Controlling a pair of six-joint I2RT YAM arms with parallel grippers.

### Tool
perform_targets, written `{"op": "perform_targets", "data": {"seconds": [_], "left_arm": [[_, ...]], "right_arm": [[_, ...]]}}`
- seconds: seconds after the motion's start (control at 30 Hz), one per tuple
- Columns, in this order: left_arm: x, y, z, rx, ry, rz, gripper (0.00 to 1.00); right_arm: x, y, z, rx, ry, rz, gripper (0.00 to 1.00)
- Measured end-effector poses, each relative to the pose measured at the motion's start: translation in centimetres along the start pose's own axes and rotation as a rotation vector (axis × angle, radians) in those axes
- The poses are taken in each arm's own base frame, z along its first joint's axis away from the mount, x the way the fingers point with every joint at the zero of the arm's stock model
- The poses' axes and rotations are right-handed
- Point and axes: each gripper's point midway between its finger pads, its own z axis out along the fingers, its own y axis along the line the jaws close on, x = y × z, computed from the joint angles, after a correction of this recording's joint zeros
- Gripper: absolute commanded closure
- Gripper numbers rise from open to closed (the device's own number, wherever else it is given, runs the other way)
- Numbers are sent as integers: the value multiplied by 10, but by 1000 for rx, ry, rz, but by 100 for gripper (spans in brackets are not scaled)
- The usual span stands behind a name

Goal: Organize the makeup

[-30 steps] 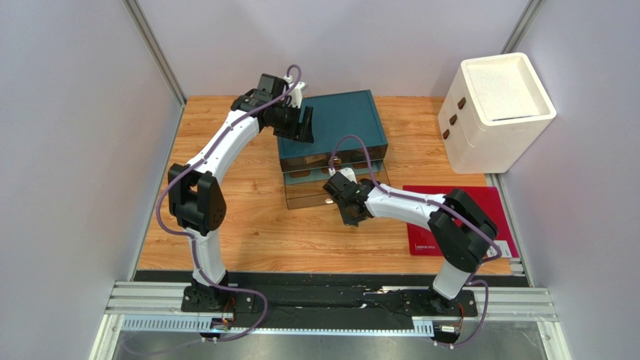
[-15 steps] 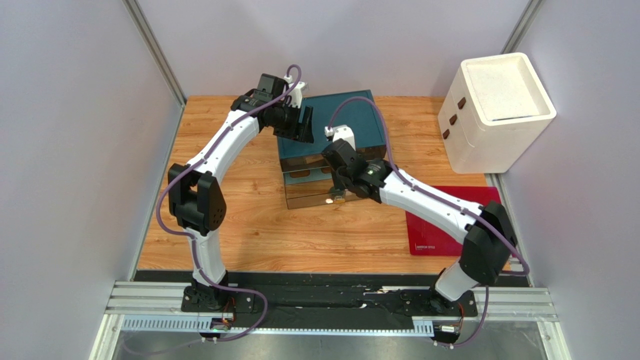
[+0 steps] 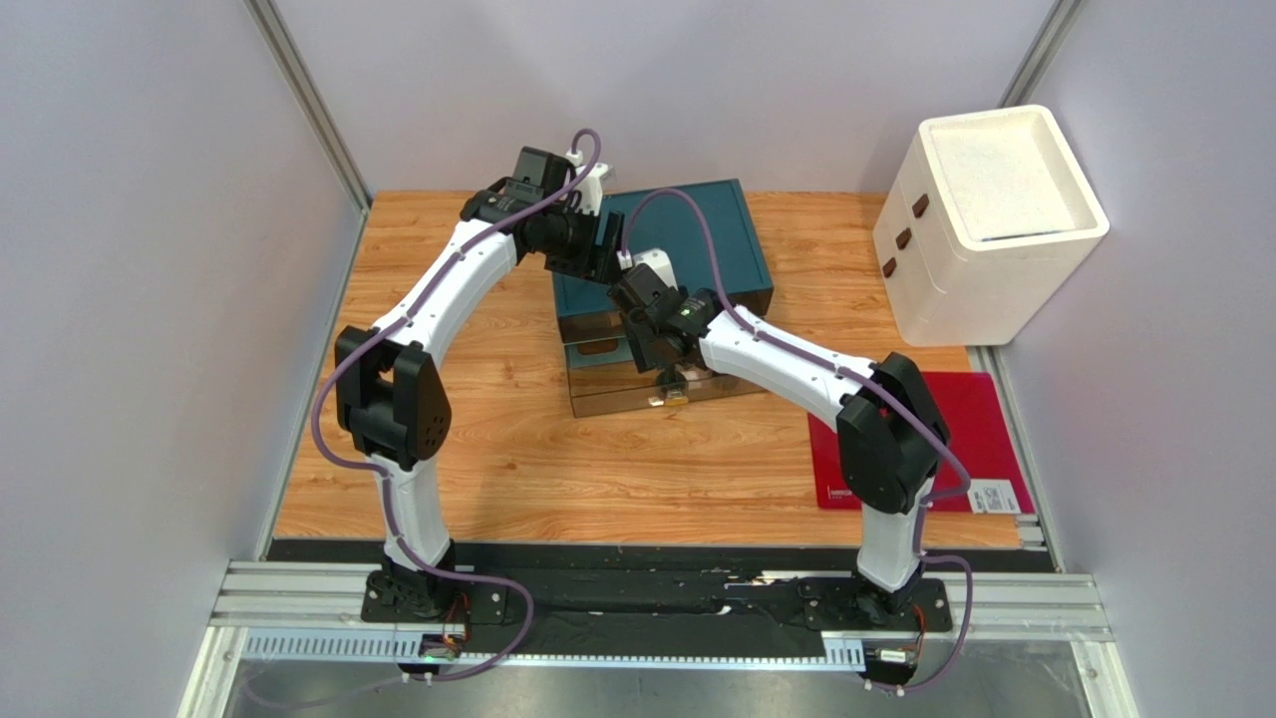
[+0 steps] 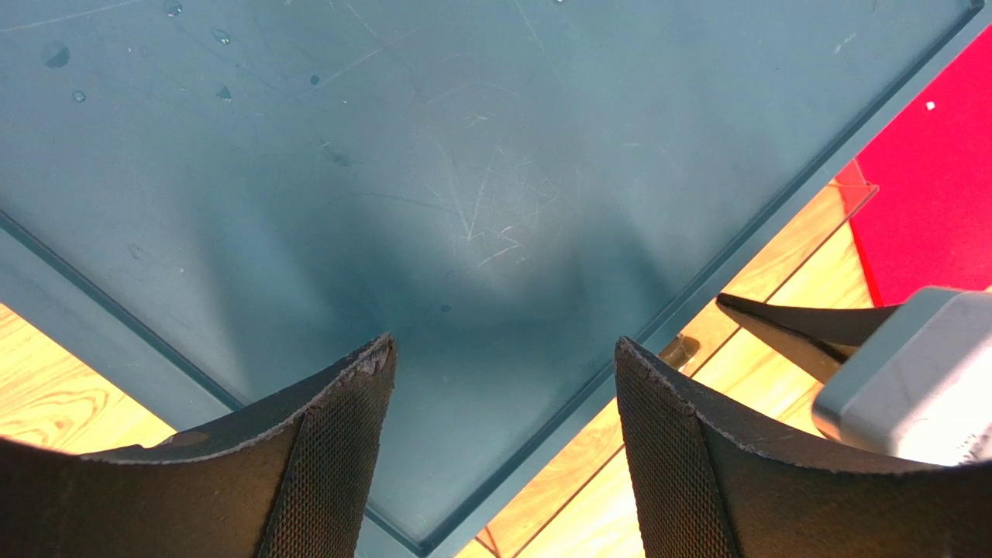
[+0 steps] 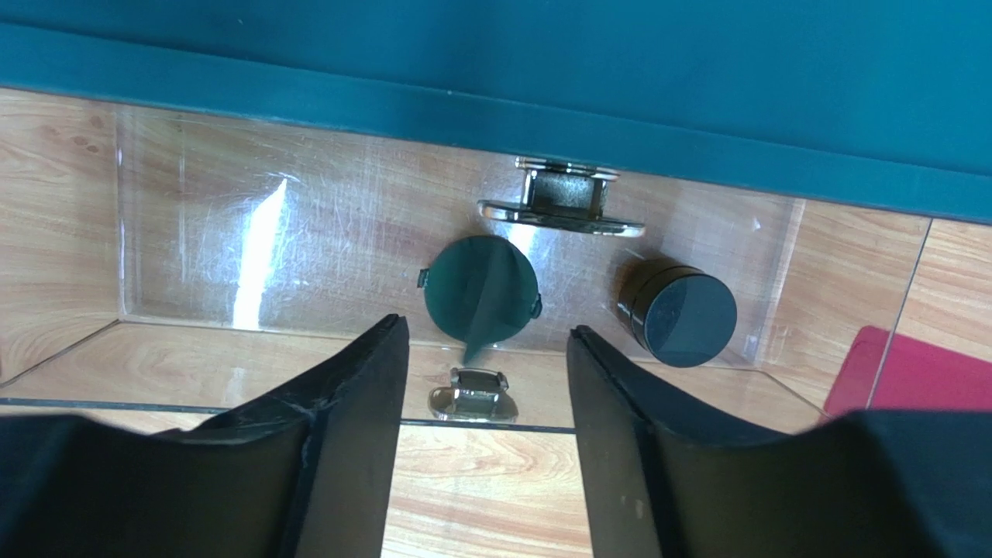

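Observation:
A dark green disc point(image 5: 480, 288) and a small black jar point(image 5: 678, 314) lie side by side in a pulled-out clear drawer point(image 5: 291, 250) of the teal box point(image 3: 704, 225). My right gripper point(image 5: 487, 335) hangs open just above them, with nothing between its fingers. Metal drawer handles point(image 5: 472, 393) show below the disc and behind it. In the top view the right gripper point(image 3: 644, 337) is over the drawers point(image 3: 719, 392). My left gripper point(image 4: 503, 344) is open over the teal box's lid point(image 4: 466, 174), near its left edge point(image 3: 596, 252).
A white drawer cabinet point(image 3: 996, 210) stands at the back right. A red flat mat point(image 3: 981, 427) lies right of the drawers, partly under the right arm. Grey walls close in both sides. The right arm's wrist point(image 4: 908, 372) shows at the edge of the left wrist view.
My right arm has swung from in front of the drawers to above them, toward the back left, and its jaws have opened. The left arm has not moved.

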Motion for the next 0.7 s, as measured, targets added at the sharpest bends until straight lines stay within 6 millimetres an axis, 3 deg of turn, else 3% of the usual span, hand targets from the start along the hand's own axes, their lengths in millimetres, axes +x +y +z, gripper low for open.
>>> {"op": "perform_targets", "data": {"seconds": [0.17, 0.23, 0.27, 0.3, 0.5, 0.7], "left_arm": [[0, 0, 0, 0, 0, 0, 23], [0, 0, 0, 0, 0, 0, 23], [0, 0, 0, 0, 0, 0, 23], [0, 0, 0, 0, 0, 0, 23], [0, 0, 0, 0, 0, -1, 23], [0, 0, 0, 0, 0, 0, 23]], "right_arm": [[-3, -3, -8, -1, -18, 14, 43], [-3, -8, -16, 0, -31, 25, 61], [-1, -11, -19, 1, -35, 31, 77], [0, -15, -24, 2, -42, 46, 100], [18, -40, -49, -20, -53, 221, 100], [46, -57, -50, -105, 20, 482, 100]]}}
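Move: Just behind, right of and under the open right hand is the front knob of the open clear drawer: about 4 cm back, 2 cm to the right and 8 cm below. The two green discs in the drawer lie about 1 cm back, 1 cm to the right and 9 cm below the hand; the black jar is some 1 cm ahead, 9 cm to its right and 8 cm below. From the left hand, the knob is roughly 13 cm back, 8 cm right and 15 cm below. Leaving the green discs behind, the right hand lifts about 3 cm while swinging right some 7 cm and back 5 cm, towards the right part of the drawer's front, then dips slightly at the end. Its empty fingers shut completely on the way, and the wrist rolls some 30 degrees clockwise, the fingers still slanting forward and down. ##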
